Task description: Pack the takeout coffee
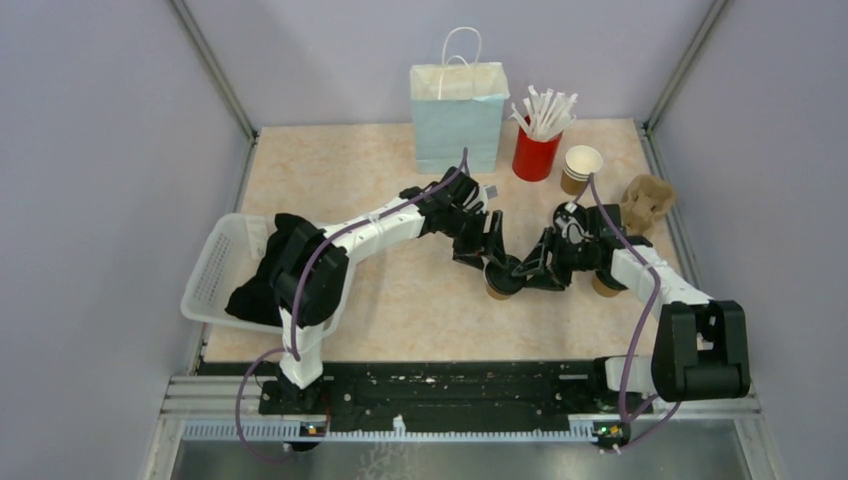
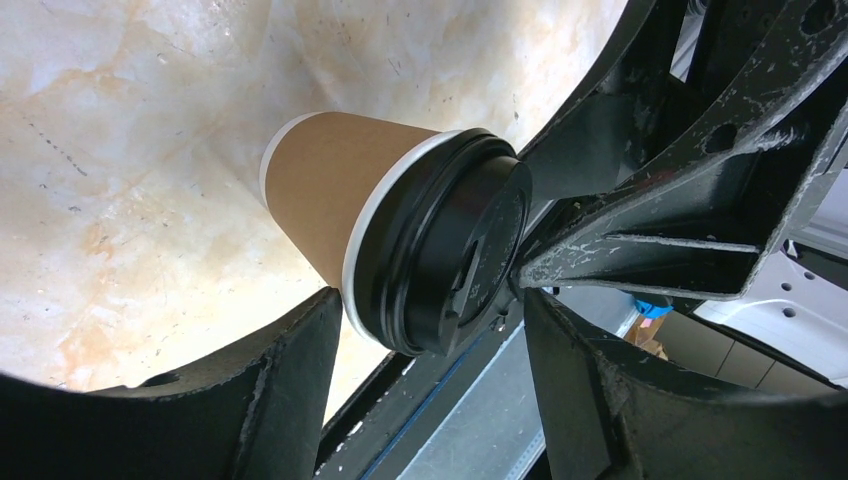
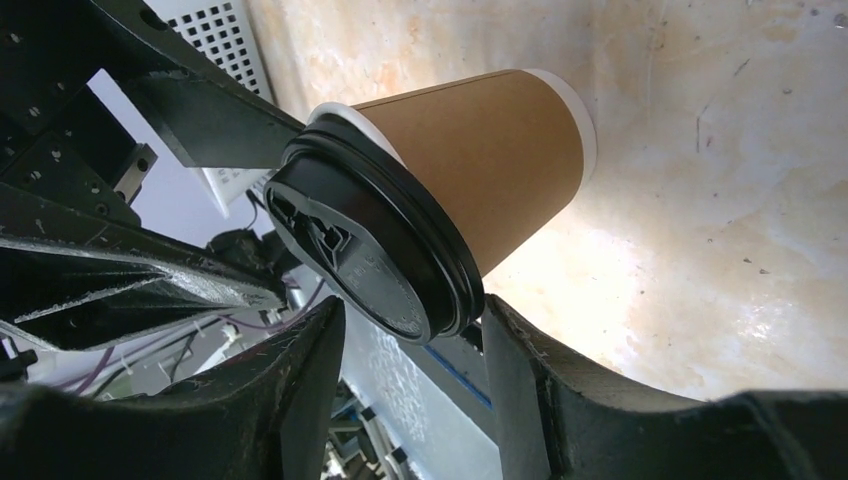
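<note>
One takeout coffee (image 1: pixel 499 281), a brown paper cup (image 2: pixel 335 195) with a black lid (image 3: pixel 375 255), stands upright mid-table. My left gripper (image 1: pixel 490 258) comes at it from the left and is open, its fingertips (image 2: pixel 325 310) straddling the lid's edge. From the right, my right gripper (image 1: pixel 537 268) is open too. One of its fingers (image 3: pixel 500 320) is against the lid rim, and the other keeps a small gap from the lid's top. A second brown cup (image 1: pixel 603 287) shows partly under my right arm. An unlidded cup (image 1: pixel 582 165) stands at the back right.
A pale blue paper bag (image 1: pixel 458 115) stands upright at the back. Beside it is a red cup of white straws (image 1: pixel 537 150). A brown cardboard carrier (image 1: pixel 645 200) lies at the right edge. A white basket (image 1: pixel 212 268) with black cloth sits at the left.
</note>
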Robot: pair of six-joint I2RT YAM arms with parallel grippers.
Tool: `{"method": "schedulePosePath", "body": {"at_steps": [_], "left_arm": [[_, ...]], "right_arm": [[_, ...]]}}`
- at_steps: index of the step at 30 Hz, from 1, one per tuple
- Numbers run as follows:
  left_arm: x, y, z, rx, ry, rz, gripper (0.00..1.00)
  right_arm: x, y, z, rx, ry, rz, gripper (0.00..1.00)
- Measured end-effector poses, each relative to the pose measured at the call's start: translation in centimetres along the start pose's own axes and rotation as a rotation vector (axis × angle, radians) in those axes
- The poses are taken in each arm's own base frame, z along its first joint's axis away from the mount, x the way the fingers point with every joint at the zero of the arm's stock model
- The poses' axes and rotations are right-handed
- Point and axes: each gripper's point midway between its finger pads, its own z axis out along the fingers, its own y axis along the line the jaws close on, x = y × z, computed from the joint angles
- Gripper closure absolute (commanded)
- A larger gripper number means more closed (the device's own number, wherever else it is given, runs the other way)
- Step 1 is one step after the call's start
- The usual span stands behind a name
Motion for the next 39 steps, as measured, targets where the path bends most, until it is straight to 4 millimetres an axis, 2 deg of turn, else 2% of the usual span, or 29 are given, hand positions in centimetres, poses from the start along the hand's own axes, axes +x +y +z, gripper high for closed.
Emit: {"method": "schedulePosePath", "body": {"at_steps": [6,14,27,33,39], "left_arm": [[0.0,0.0,0.0,0.000,0.000,0.000,0.35],[0.0,0.0,0.0,0.000,0.000,-0.001,0.37],[-0.1,1.0,0.4,-0.036,-0.003,-0.006,0.52],[0.1,1.4,0.7,-0.044,0.003,-0.012,0.58],[0.6,1.8,0.9,-0.048,0.016,-0.022,0.59]], "right_arm": [[0.3,0.6,0.3,-0.008,0.014,-0.002,0.48],[0.3,0.6,0.3,-0.005,0.012,0.015,0.49],[-0.4,0.2,0.3,0.029,-0.018,0.013,0.47],[-1.8,0.0,-0.3,0.019,-0.053,0.024,0.45],[-3.0,-0.5,0.2,-0.020,-0.052,0.060,0.50]]}}
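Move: The black lid on the coffee cup between my hands lies about 4 cm to the right of my left hand, 2 cm back and some 2 cm below it. From my right hand the same lid is roughly 4 cm to the left, level fore-and-aft and at about the same height. Also from my right hand, the second lidded cup stands about 19 cm to the right, and the spare lid lies some 18 cm ahead and 10 cm right, on the table. My left hand first stays at the lid while its fingers start to close. It then sinks about 2 cm onto the lid's left rim, narrowing from three-quarters open to under half. My right hand, fingers kept half open by the lid's right side, edges slightly left and then swings about 3 cm forward and a little right along the rim. ##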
